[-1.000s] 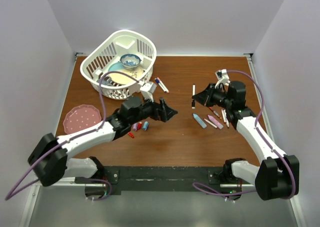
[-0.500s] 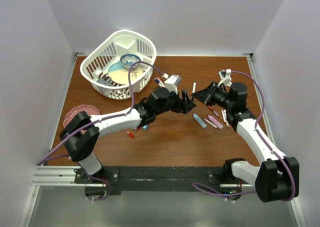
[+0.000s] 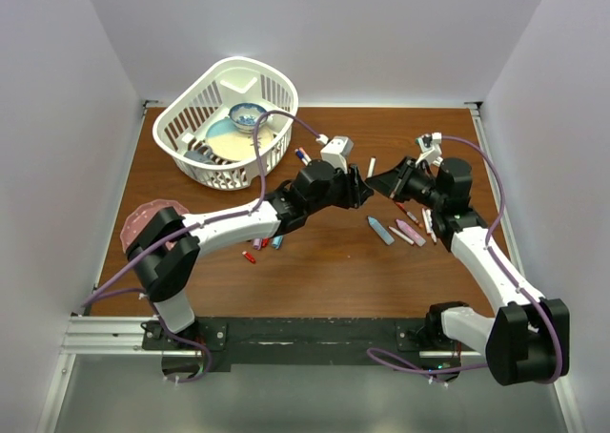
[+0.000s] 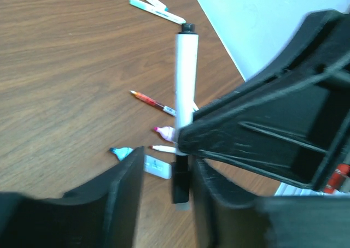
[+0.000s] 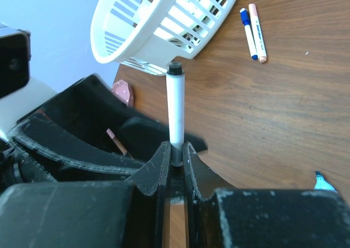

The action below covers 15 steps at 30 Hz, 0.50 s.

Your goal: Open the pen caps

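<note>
My right gripper (image 3: 378, 181) (image 5: 174, 152) is shut on a white pen (image 3: 370, 167) (image 5: 175, 111) and holds it above the table. Its black cap (image 4: 180, 185) pokes out on the far side of the jaws. My left gripper (image 3: 360, 193) (image 4: 167, 166) is open, with its fingers on either side of that cap. The cap lies close to the right-hand finger (image 4: 216, 204), with a gap to the other. More pens (image 3: 405, 228) lie under the right arm. Two pens (image 3: 307, 156) lie by the basket. Loose caps (image 3: 264, 244) lie under the left arm.
A white basket (image 3: 181, 118) with dishes stands at the back left, also in the right wrist view (image 5: 164, 18). A pink plate (image 3: 143, 218) lies at the left, partly under the left arm. Pens (image 4: 153, 102) lie on the wood below both grippers.
My left arm has swung right and reached the pen held by my right gripper, and its open jaws now stand around the black cap. The right gripper has barely moved.
</note>
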Motion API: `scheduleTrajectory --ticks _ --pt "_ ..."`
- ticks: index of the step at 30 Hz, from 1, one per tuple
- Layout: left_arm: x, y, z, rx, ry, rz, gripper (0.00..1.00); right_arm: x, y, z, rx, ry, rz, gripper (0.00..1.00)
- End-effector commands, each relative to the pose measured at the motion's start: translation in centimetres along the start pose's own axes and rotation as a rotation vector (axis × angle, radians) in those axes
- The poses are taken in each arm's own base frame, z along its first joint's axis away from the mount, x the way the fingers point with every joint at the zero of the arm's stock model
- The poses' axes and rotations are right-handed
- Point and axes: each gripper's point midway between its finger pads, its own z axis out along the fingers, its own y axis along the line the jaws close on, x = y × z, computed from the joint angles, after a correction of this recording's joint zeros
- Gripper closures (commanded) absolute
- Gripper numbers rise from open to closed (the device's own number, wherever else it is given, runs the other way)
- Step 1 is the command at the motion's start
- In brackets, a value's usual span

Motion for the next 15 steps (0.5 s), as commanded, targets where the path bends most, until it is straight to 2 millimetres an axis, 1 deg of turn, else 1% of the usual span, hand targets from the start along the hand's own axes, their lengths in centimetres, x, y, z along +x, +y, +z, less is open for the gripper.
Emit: scheduleTrajectory --ticks 1,2,3,4,5,6,7,8,9,10,11,12,13,14,15 --pt "-1.1 -0.5 0.6 0.011 -0.033 0.034 0.64 -0.1 1.0 -0.1 -0.051 0.000 -0.001 1.00" --pt "-1.0 -0.6 0.5 0.020 -0.026 0.039 0.75 0.0 1.0 -0.1 -0.051 0.004 -0.003 1.00" --pt "-0.9 -0.6 0.5 0.022 -0.021 0.044 0.80 0.1 1.0 -0.1 -0.054 0.008 -0.003 1.00" --pt "-0.9 -0.7 0.5 0.029 -0.020 0.047 0.89 0.1 1.0 -0.1 -0.055 0.009 -0.004 1.00" --pt "-0.9 -0.8 0.4 0.036 -0.018 0.061 1.00 0.1 1.0 -0.1 -0.058 0.010 -0.008 1.00" --pt "-0.8 -0.8 0.3 0.035 -0.016 0.065 1.00 0.1 1.0 -0.1 -0.057 0.011 -0.011 0.98" --pt "-0.8 -0.9 0.3 0.046 -0.017 0.071 1.00 0.1 1.0 -0.1 -0.055 0.009 -0.022 0.90" --pt "-0.8 -1.2 0.1 0.064 -0.012 0.091 1.00 0.2 0.7 -0.1 -0.042 0.014 -0.019 0.79" --pt "-0.2 -1.4 0.0 0.085 0.010 0.102 1.00 0.1 0.7 -0.2 -0.038 0.012 -0.041 0.59" --pt "-0.2 -1.6 -0.1 0.102 0.011 0.109 1.00 0.0 0.6 -0.2 -0.029 0.009 -0.046 0.49" --pt "0.2 -2.0 -0.3 0.132 0.028 0.125 1.00 0.0 0.6 -0.2 -0.029 0.014 -0.050 0.41" --pt "0.6 -2.1 -0.3 0.145 0.039 0.130 1.00 0.0 0.6 -0.2 -0.032 0.016 -0.055 0.37" --pt "1.0 -2.2 -0.3 0.156 0.049 0.134 1.00 0.1 0.6 -0.2 -0.034 0.019 -0.053 0.36" --pt "1.3 -2.3 -0.4 0.172 0.062 0.140 1.00 0.1 0.6 -0.2 -0.036 0.019 -0.051 0.35" --pt "1.4 -2.2 -0.5 0.174 0.066 0.141 1.00 0.1 0.6 -0.1 -0.036 0.019 -0.051 0.37"
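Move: The marker's black cap is already between my left fingers, about 1 cm back and 1 cm right of my left hand, at its height. From my right hand, which still grips the white barrel, the cap lies some 2 cm back and 3 cm below. On the table, about 18 cm below my left hand, the blue highlighter is roughly 8 cm back and 5 cm right, and the red pencil about 2 cm back and 12 cm right. I shut my left fingers on the marker's black cap, easing that hand back and to the right by about 2 cm in all and turning it some 10 degrees clockwise. Once the cap is pinched, my right hand, staying almost in place, opens well past half and lets go of the white barrel. ##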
